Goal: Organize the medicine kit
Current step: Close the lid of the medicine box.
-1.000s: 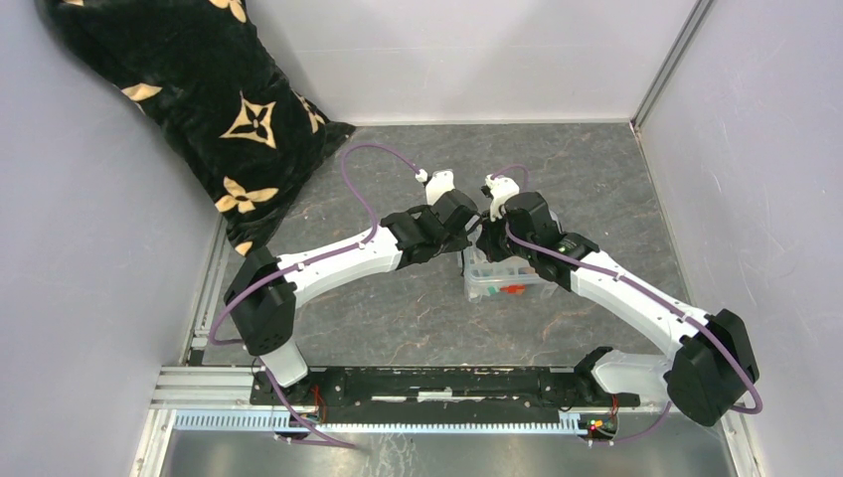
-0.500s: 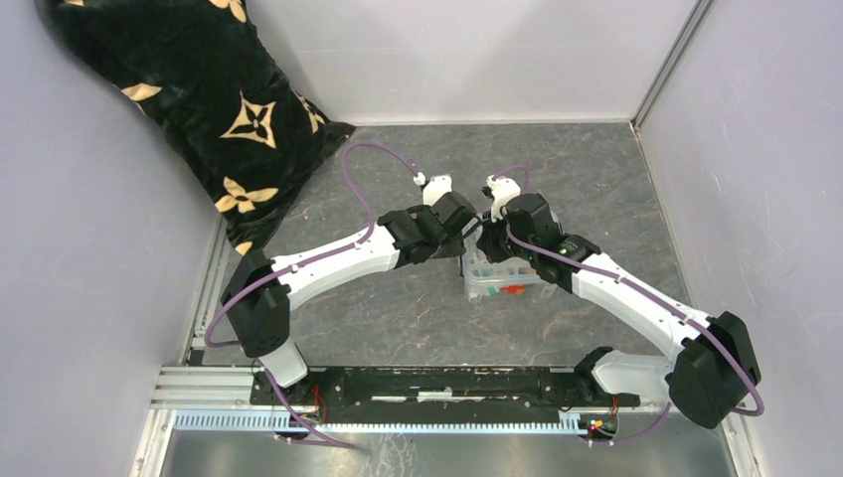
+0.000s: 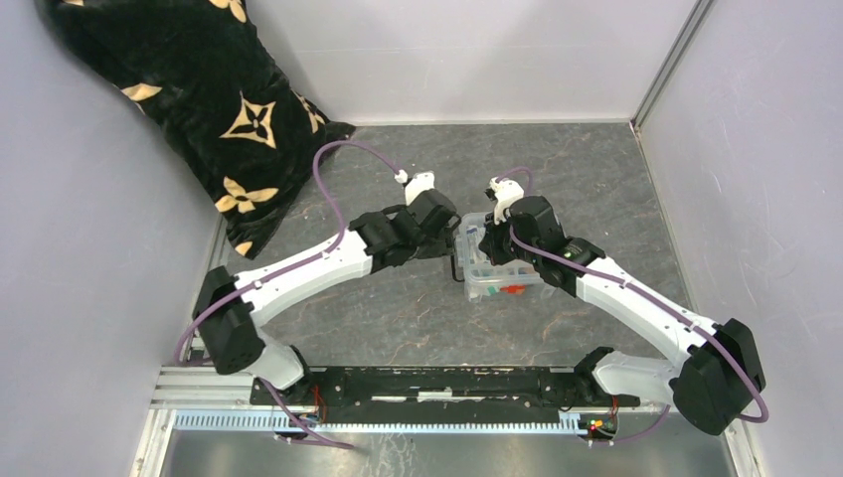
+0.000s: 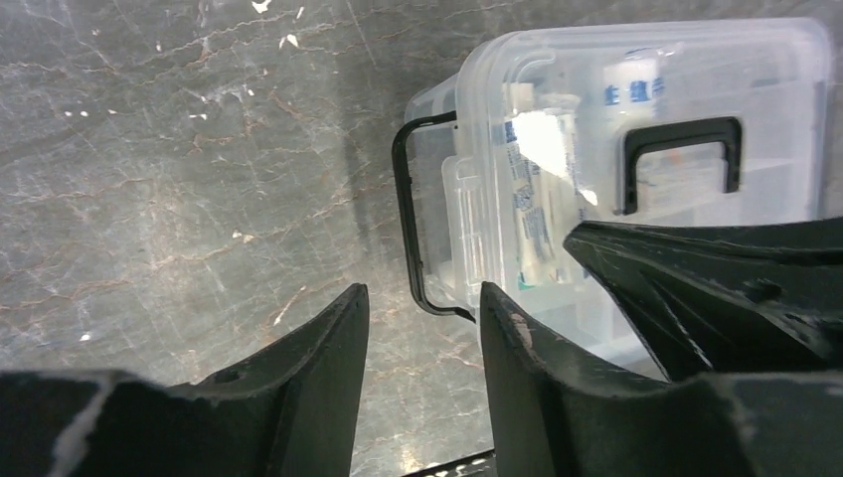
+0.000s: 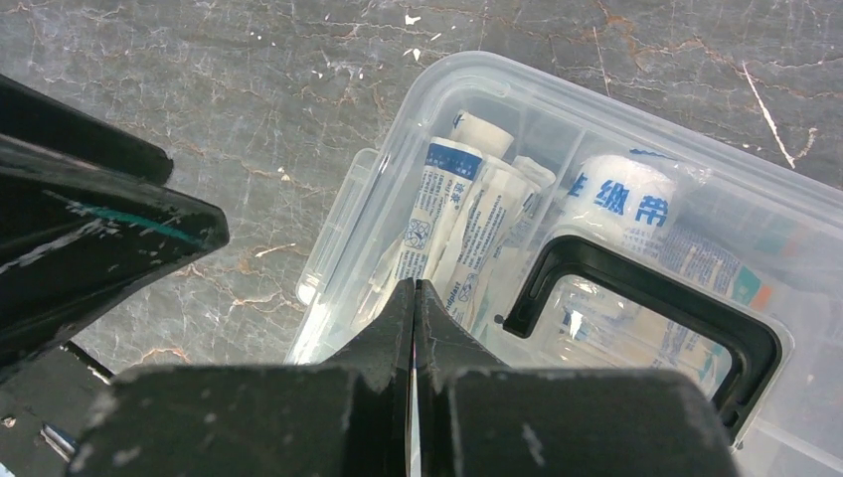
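Observation:
The medicine kit (image 3: 504, 283) is a clear box with its lid on, lying on the grey marble-look floor at the centre. Through the lid (image 5: 606, 199) I see bandage rolls and plaster packets. The lid's black handle (image 5: 646, 288) lies flat. A black wire side clip (image 4: 403, 219) stands out from the box's left end. My left gripper (image 4: 422, 298) is open just left of that end, and only the clip's lower corner lies near its fingertips. My right gripper (image 5: 414, 290) is shut on nothing, its tip over the lid beside the handle.
A black cushion with gold flower marks (image 3: 189, 99) leans in the back left corner. Pale walls close off the left, back and right sides. An aluminium rail (image 3: 398, 383) carrying both arm bases runs along the near edge.
My left gripper has opened and drawn back to the left, away from the box's end, leaving the side clip standing out. The right arm has hardly moved.

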You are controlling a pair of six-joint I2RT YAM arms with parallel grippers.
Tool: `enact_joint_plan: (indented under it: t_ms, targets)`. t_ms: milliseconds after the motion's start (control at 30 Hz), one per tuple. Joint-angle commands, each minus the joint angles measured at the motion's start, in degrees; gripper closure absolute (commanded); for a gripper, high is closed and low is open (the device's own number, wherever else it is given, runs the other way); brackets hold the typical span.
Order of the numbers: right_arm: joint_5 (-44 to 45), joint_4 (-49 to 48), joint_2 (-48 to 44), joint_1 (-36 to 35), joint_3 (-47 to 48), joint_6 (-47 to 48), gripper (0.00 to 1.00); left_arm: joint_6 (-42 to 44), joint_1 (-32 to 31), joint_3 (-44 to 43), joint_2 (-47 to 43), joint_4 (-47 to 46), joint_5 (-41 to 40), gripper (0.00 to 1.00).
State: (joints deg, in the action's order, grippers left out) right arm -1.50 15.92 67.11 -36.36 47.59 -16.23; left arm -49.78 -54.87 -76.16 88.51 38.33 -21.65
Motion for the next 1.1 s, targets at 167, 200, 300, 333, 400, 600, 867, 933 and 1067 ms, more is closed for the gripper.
enact_joint_plan:
  t_ms: [167, 200, 300, 333, 400, 600, 867, 933, 1067]
  targets:
    - [-1.14, 2.76, 0.21, -0.03, -0.92, -0.03, 1.0, -1.28, 9.41, 23.21, -14.01, -31.72, 23.08, 0.07]
    - [-1.14, 2.86, 0.28, -0.08, -0.92, -0.04, 1.0, -1.24, 9.91, 24.79, -15.25, -34.61, 24.7, 0.02]
    - [-1.18, 3.09, 0.63, -0.09, -0.84, 0.27, 1.0, -1.25, 11.33, 28.35, -16.87, -42.51, 30.01, 0.0]
    - [-1.23, 3.13, 0.68, -0.08, -0.84, 0.27, 1.0, -1.91, 11.84, 29.27, -16.55, -44.57, 31.77, 0.0]
    - [-1.38, 3.11, 0.8, -0.03, -0.76, 0.33, 1.0, -3.95, 12.81, 31.91, -15.33, -51.18, 35.2, 0.0]
    - [-1.41, 3.59, 0.92, -0.1, -0.82, 0.6, 1.0, -9.47, 14.88, 37.02, -9.74, -65.16, 42.18, 0.0]
    - [-1.23, 4.11, 0.52, -0.09, -0.7, 0.68, 1.0, -7.24, 15.98, 37.4, -8.24, -63.29, 40.09, 0.0]
    - [-1.23, 4.04, 0.65, -0.08, -0.75, 0.69, 1.0, -7.01, 16.11, 37.33, -7.41, -63.77, 40.7, 0.0]
    - [-1.31, 3.99, 0.83, -0.03, -0.75, 0.59, 1.0, -7.25, 16.16, 37.13, -4.61, -65.86, 42.06, 0.0]
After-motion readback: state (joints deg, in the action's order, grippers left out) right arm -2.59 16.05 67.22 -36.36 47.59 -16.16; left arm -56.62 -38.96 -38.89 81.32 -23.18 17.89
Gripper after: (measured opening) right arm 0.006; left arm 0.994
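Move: The side latch on the medicine box lid is about 3 cm to the left hand's right, level fore and aft and 3 cm lower. The black wire handle hangs 1 cm right, 2 cm back and 5 cm below; the lid handle is 10 cm right, 1 cm ahead and 3 cm below. From the right hand, its shut fingertips on the lid, the latch is 5 cm left, level fore and aft, 1 cm lower. The left hand jogs left, then swings about 4 cm right beside the latch, opening wide and rolling 40 degrees. ##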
